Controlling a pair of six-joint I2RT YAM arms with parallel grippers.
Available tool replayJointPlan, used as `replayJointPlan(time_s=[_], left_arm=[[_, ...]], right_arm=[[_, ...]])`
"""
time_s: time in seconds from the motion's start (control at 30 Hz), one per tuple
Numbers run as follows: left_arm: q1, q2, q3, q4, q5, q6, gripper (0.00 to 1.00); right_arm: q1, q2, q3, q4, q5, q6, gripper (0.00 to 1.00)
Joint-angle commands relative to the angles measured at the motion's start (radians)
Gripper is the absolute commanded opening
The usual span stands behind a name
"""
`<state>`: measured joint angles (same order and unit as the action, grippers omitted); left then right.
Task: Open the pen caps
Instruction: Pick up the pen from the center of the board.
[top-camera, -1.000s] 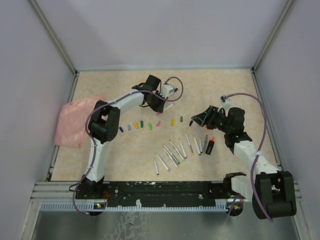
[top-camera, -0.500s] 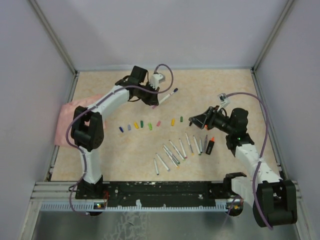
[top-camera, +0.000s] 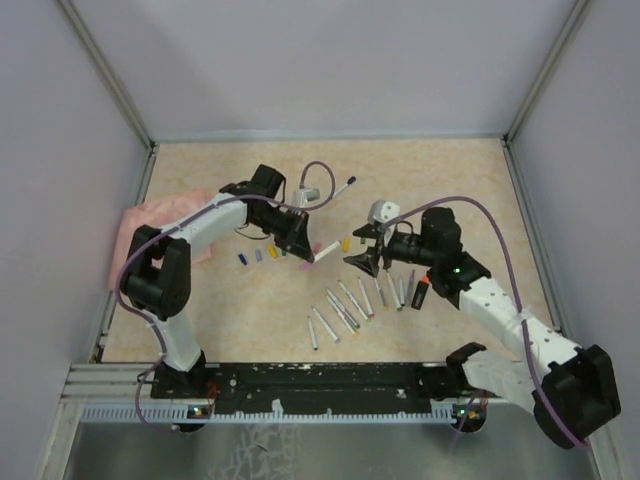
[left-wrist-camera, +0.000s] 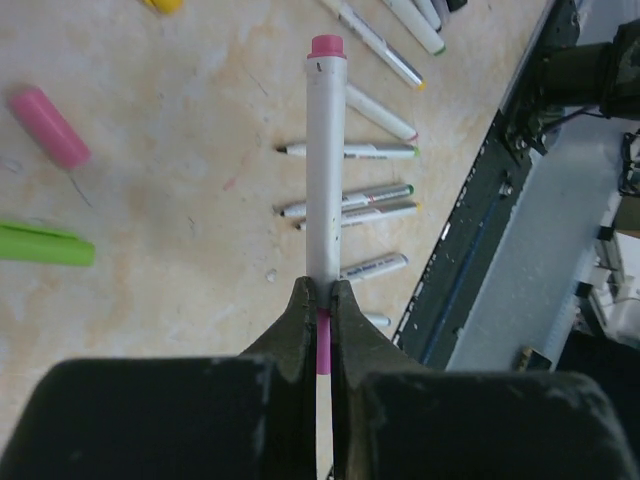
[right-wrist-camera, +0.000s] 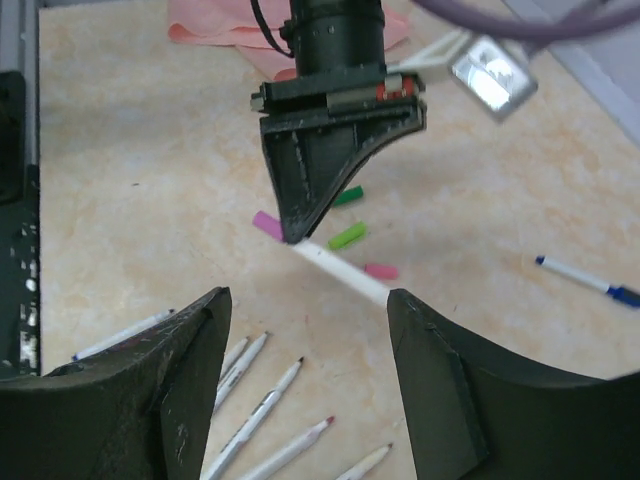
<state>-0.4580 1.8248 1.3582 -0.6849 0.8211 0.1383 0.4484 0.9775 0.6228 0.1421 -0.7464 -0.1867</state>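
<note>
My left gripper (top-camera: 303, 255) is shut on a white pen (top-camera: 325, 250), clamped where the barrel meets its pink cap (left-wrist-camera: 322, 340). The barrel (left-wrist-camera: 325, 170) points at my right gripper and ends in a pink plug. My right gripper (top-camera: 362, 256) stands open just right of it, and the barrel's free end is still short of its fingers. In the right wrist view the pink cap (right-wrist-camera: 267, 223) sticks out behind the left fingers (right-wrist-camera: 320, 170). Loose pen caps lie in a row: blue (top-camera: 241, 258), purple (top-camera: 258, 254), yellow (top-camera: 346, 243), green (right-wrist-camera: 348, 236), pink (right-wrist-camera: 380, 271). Several uncapped pens (top-camera: 345, 300) lie fanned out nearer the arms.
A dark highlighter with an orange tip (top-camera: 420, 292) lies right of the fanned pens. One blue-tipped pen (top-camera: 340, 188) lies alone further back. A pink cloth (top-camera: 150, 240) sits at the left edge. Grey walls close in the beige table (top-camera: 440, 180).
My left arm has swung from the back of the table to the middle, above the row of caps. My right gripper has moved left to face it and has opened wider.
</note>
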Motion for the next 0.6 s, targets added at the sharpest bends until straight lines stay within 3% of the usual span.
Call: replayJointPlan(time_s=[0.0, 0.23, 0.57], left_arm=[[0.005, -0.065, -0.064, -0.048, 0.086, -0.033, 0.0], [0.004, -0.101, -0.12, -0.078, 0.093, -0.041, 0.0], [0.001, -0.129, -0.143, -0.084, 0.129, -0.05, 0.0]], right_arm=[[0.14, 0.104, 0.131, -0.168, 0.149, -0.45, 0.64], [0.306, 0.31, 0.277, -0.295, 0.241, -0.673, 0.63], [0.411, 0.424, 0.305, -0.3, 0.341, -0.763, 0.61]])
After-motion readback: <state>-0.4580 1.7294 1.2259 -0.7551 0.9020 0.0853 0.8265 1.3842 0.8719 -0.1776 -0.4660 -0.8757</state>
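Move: The pink pen, still pinched by the left fingers near its cap, has its middle about 11 cm to the right hand's left, 2 cm ahead and 11 cm below. From the right hand, the loose pink cap on the board is about 12 cm left and 5 ahead, the yellow cap 2 left and 6 ahead, and the nearest uncapped pen 13 back, all some 20 cm lower. From the left hand the pen's middle is roughly 4 cm right, 2 ahead and about level. No new touch can be made out: the right hand swoops left and down, about 8 and 9 cm, towards the bare barrel of the pink pen, its open fingers dipping some 30 degrees. The left keeps its pinch near the cap and draws the pen back about 5 cm, slowing, with a slight tilt. ##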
